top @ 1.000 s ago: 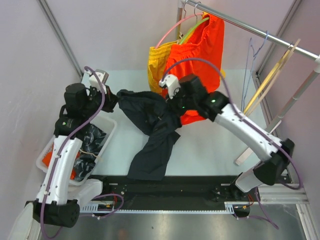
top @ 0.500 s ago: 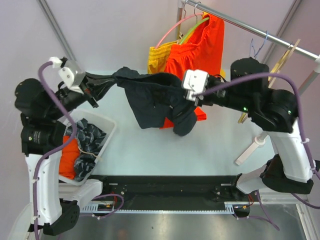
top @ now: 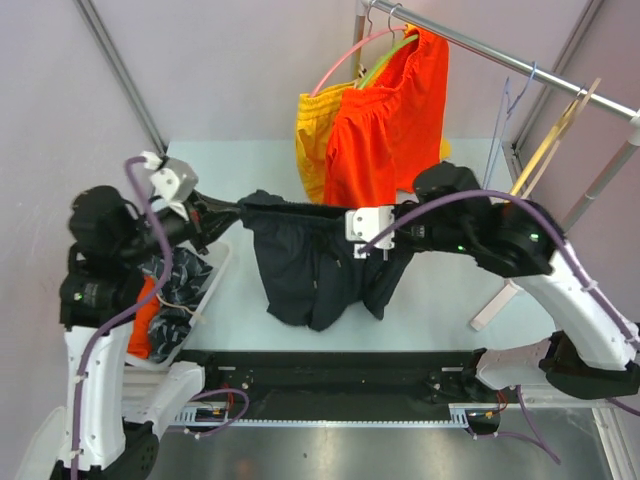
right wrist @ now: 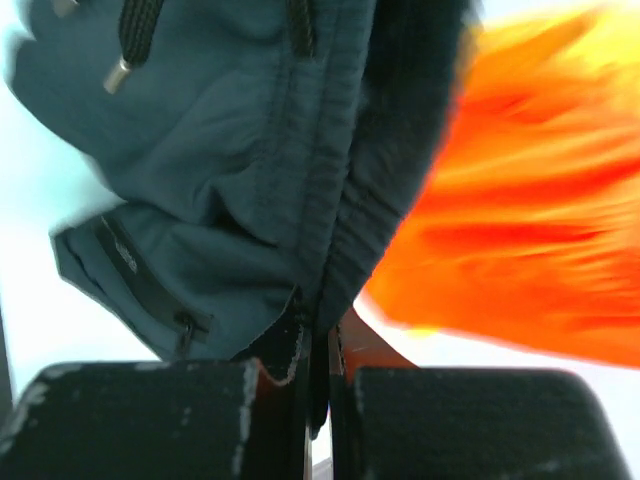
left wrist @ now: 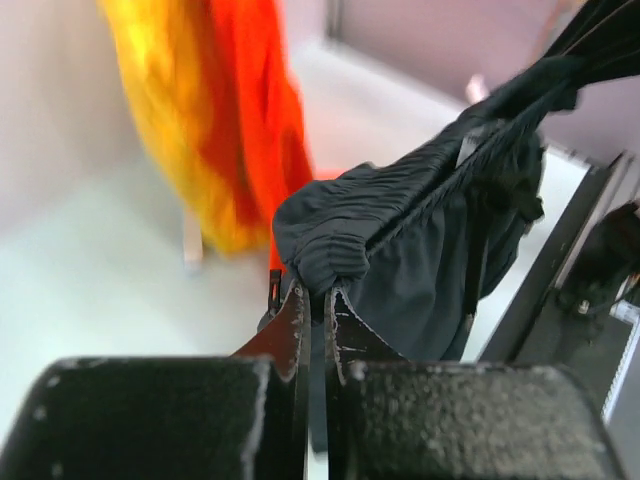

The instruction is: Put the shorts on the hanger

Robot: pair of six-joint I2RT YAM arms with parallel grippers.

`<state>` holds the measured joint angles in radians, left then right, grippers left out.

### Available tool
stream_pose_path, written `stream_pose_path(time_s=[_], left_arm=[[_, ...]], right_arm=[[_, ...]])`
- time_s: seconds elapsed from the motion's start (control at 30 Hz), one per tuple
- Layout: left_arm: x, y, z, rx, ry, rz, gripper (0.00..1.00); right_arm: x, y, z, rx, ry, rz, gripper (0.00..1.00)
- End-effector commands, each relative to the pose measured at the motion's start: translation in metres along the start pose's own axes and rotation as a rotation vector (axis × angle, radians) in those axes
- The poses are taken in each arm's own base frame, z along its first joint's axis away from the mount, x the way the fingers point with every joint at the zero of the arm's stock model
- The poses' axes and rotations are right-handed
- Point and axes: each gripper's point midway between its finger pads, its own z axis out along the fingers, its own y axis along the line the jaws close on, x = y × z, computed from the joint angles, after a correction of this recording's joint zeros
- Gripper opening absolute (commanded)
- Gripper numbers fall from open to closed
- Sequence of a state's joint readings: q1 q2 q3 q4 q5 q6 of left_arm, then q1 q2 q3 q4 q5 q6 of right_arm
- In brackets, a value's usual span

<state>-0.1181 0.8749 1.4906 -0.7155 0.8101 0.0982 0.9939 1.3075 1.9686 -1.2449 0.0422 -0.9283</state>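
The dark navy shorts [top: 310, 265] hang in the air above the table, their waistband stretched between my two grippers. My left gripper [top: 235, 208] is shut on the left end of the waistband; in the left wrist view the gripper [left wrist: 317, 300] pinches the gathered elastic of the shorts [left wrist: 420, 230]. My right gripper [top: 352, 238] is shut on the right end; in the right wrist view the gripper [right wrist: 320, 335] clamps the waistband of the shorts [right wrist: 230, 150]. The light-blue wire hanger [top: 498, 130] hangs on the rail at the right, apart from both grippers.
Orange shorts [top: 390, 120] and yellow shorts [top: 315, 130] hang on pink and green hangers from the rail [top: 480, 45], just behind the dark shorts. A white bin of clothes [top: 215, 275] sits at the left. Cream hangers [top: 550, 135] lean at the right.
Both arms lifted the shorts off the table and pulled the waistband apart. The shorts went from a crumpled heap to hanging spread between the grippers, now slightly lower than half a second ago.
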Motion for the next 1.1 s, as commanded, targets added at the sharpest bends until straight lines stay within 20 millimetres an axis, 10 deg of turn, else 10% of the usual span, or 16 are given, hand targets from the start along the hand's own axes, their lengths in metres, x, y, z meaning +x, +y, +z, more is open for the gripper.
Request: stream_pose_path(time_s=[0.0,0.33,0.57,0.8,1.07], left_arm=[[0.078,0.049,0.002,-0.238,0.171,-0.074,0.0],[0.251,0.019,0.001,0.038,0.423,0.098,0.06],[0.324,0.007,-0.034,0.127,0.727,0.06,0.25],[0.306,0.007,-0.033,0.138,0.717,0.06,0.68],[0.235,0.017,-0.006,0.113,0.545,0.063,0.86]], right_arm=[[0.052,0.009,0.033,-0.039,0.063,0.036,0.0],[0.077,0.1,0.184,-0.43,0.003,0.039,0.0],[0.085,0.168,0.222,-0.62,0.034,0.034,0.02],[0.086,0.181,0.212,-0.642,0.054,0.059,0.51],[0.02,0.096,0.141,-0.289,-0.111,0.204,0.88]])
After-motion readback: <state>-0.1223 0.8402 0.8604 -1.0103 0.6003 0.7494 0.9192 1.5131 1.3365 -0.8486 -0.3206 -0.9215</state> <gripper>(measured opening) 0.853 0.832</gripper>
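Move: The dark shorts hang by the waistband between both grippers. The table patch they go to lies about 13 cm right of the left hand, 4 cm back and 33 cm below; the white bin is some 22 cm left of that hand, level with it and 28 cm lower. From the right hand the patch is about 9 cm left, 4 cm back and 31 cm below. The hanging orange shorts are roughly 15 cm ahead and 3 cm right of it, the yellow pair 18 cm ahead and 6 cm left, both slightly lower. The dark shorts, still pinched at the waistband, are swept down some 30 cm onto the table by both hands, which swing a little forward and then back, the right also drifting about 7 cm left, the left hand 5 cm left towards the bin. Both wrists tip the fingers more steeply down; near the bottom the grippers open wide, the left starting first, let go of the cloth and lift a few centimetres. ##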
